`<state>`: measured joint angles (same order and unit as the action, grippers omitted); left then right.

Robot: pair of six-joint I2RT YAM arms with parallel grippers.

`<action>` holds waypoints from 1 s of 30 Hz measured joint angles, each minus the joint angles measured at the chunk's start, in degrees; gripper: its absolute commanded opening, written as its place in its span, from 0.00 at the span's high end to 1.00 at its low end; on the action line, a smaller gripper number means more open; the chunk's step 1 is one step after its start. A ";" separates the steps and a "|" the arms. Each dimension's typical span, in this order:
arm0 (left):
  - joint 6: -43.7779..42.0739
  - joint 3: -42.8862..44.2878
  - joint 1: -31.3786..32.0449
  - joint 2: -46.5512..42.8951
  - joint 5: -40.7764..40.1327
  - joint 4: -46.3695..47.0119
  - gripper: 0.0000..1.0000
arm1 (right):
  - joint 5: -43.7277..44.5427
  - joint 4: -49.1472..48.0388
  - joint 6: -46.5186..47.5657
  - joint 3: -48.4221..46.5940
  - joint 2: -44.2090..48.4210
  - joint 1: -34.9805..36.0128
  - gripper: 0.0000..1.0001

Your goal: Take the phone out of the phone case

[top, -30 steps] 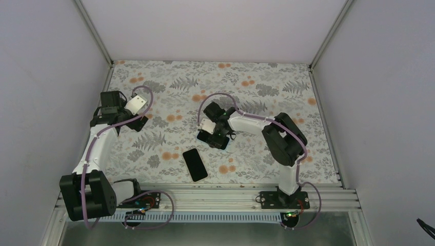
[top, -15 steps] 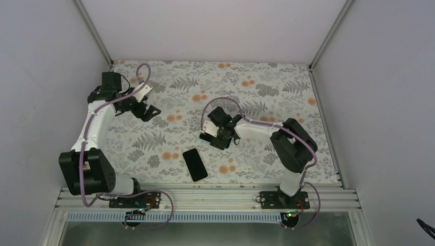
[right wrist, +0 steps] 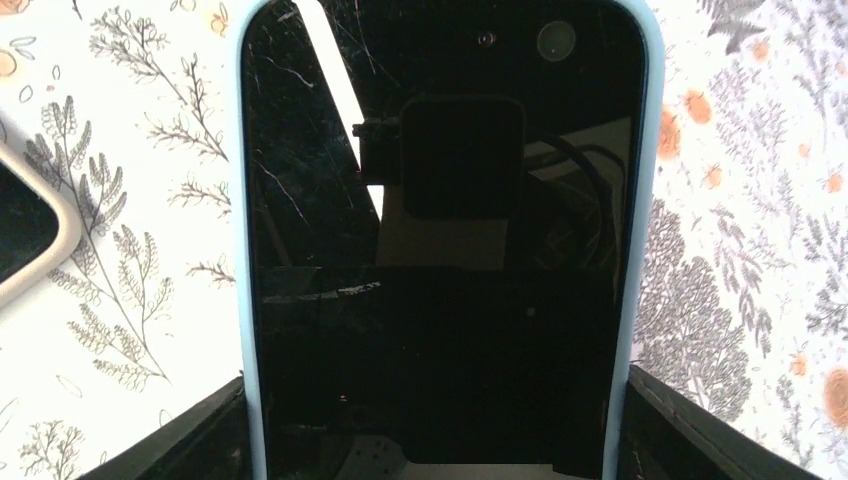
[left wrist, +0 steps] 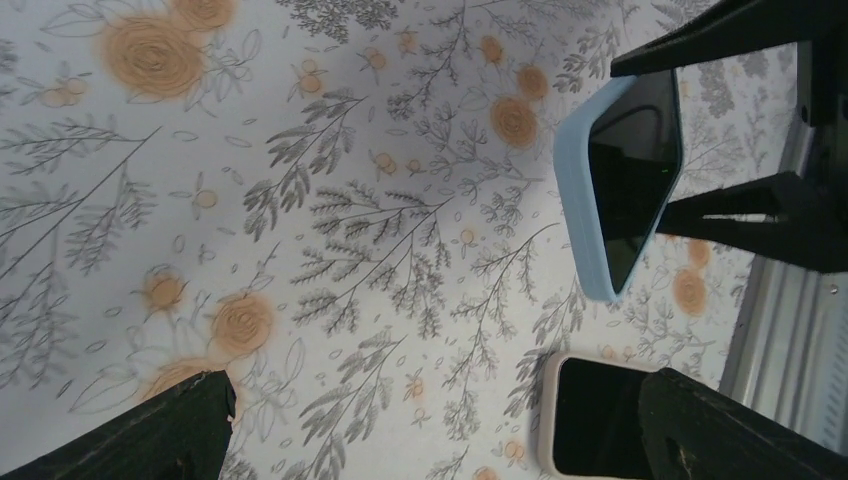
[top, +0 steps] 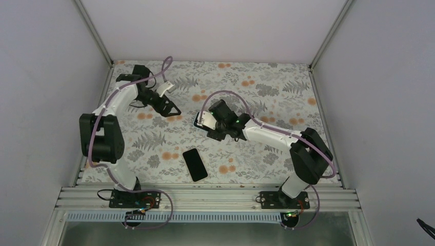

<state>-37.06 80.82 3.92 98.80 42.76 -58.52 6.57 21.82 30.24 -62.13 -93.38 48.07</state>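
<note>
A phone in a light blue case (right wrist: 440, 230) fills the right wrist view. My right gripper (right wrist: 432, 410) is shut on its two long edges and holds it above the table, screen toward the camera. In the top view the right gripper (top: 211, 127) holds this phone (top: 203, 118) near the table's middle. In the left wrist view the blue-cased phone (left wrist: 625, 175) hangs tilted at the upper right, between the right gripper's black fingers. My left gripper (left wrist: 432, 392) is open and empty over the floral cloth, in the top view (top: 172, 109) just left of the held phone.
A second black phone in a beige case (top: 195, 164) lies flat on the floral cloth near the front rail. It also shows in the left wrist view (left wrist: 600, 418) and at the left edge of the right wrist view (right wrist: 18, 232). Grey walls enclose the table.
My left arm has swung from the left wall toward the table's middle, gripper open. My right gripper has carried the blue-cased phone up and slightly back-left, and its arm has stretched out.
</note>
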 measured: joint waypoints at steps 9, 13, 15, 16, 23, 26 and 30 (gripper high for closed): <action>3.76 9.33 3.65 7.85 5.79 -5.40 0.08 | 2.32 -0.87 1.31 -4.70 -1.25 2.21 0.48; 4.96 10.27 4.59 9.09 7.15 -6.19 0.10 | 3.19 -2.36 1.46 -7.69 -3.37 3.02 0.47; 5.20 10.21 4.83 9.60 7.50 -6.62 0.14 | 3.61 -3.10 1.53 -8.52 -4.50 3.34 0.47; 5.35 10.08 4.94 9.68 7.58 -6.69 0.16 | 3.76 -3.41 1.62 -8.63 -4.96 3.39 0.47; 5.14 9.84 5.01 10.01 9.27 -8.85 0.36 | 5.60 -4.37 2.62 -8.94 -6.38 4.15 0.48; 4.70 10.32 5.22 11.32 9.97 -10.58 0.36 | 6.60 -4.94 2.95 -9.88 -6.56 4.48 0.48; 4.68 10.36 5.31 12.74 10.16 -11.34 0.51 | 7.41 -5.99 3.23 -11.37 -6.75 4.83 0.47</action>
<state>-32.38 91.18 9.23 111.55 52.93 -69.87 13.98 15.84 33.47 -73.49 -100.14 52.90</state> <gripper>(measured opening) 0.615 0.753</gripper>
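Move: The left hand, empty and wide open, has the phone in its case about 14 cm to its right, 4 cm back and 5 cm below; the right hand already holds it by the case's sides. From the right hand, the left gripper it is carried towards is some 16 cm left, 5 cm ahead and 5 cm higher. The second phone lies flat about 15 cm back, 10 cm left and 10 cm below the right hand, some 20 cm back, 6 cm right and 15 cm below the left. Keeping its grip on the case's sides, the right hand carries the phone left and up towards the left gripper, about 6 cm left, 5 cm up and 3 cm forward, tilting its fingertips forward. The left hand goes some 5 cm right to meet the case's free end, swings its fingertips back towards the base and partly closes around that end, one finger over the screen; whether it pinches yet can't be seen. ##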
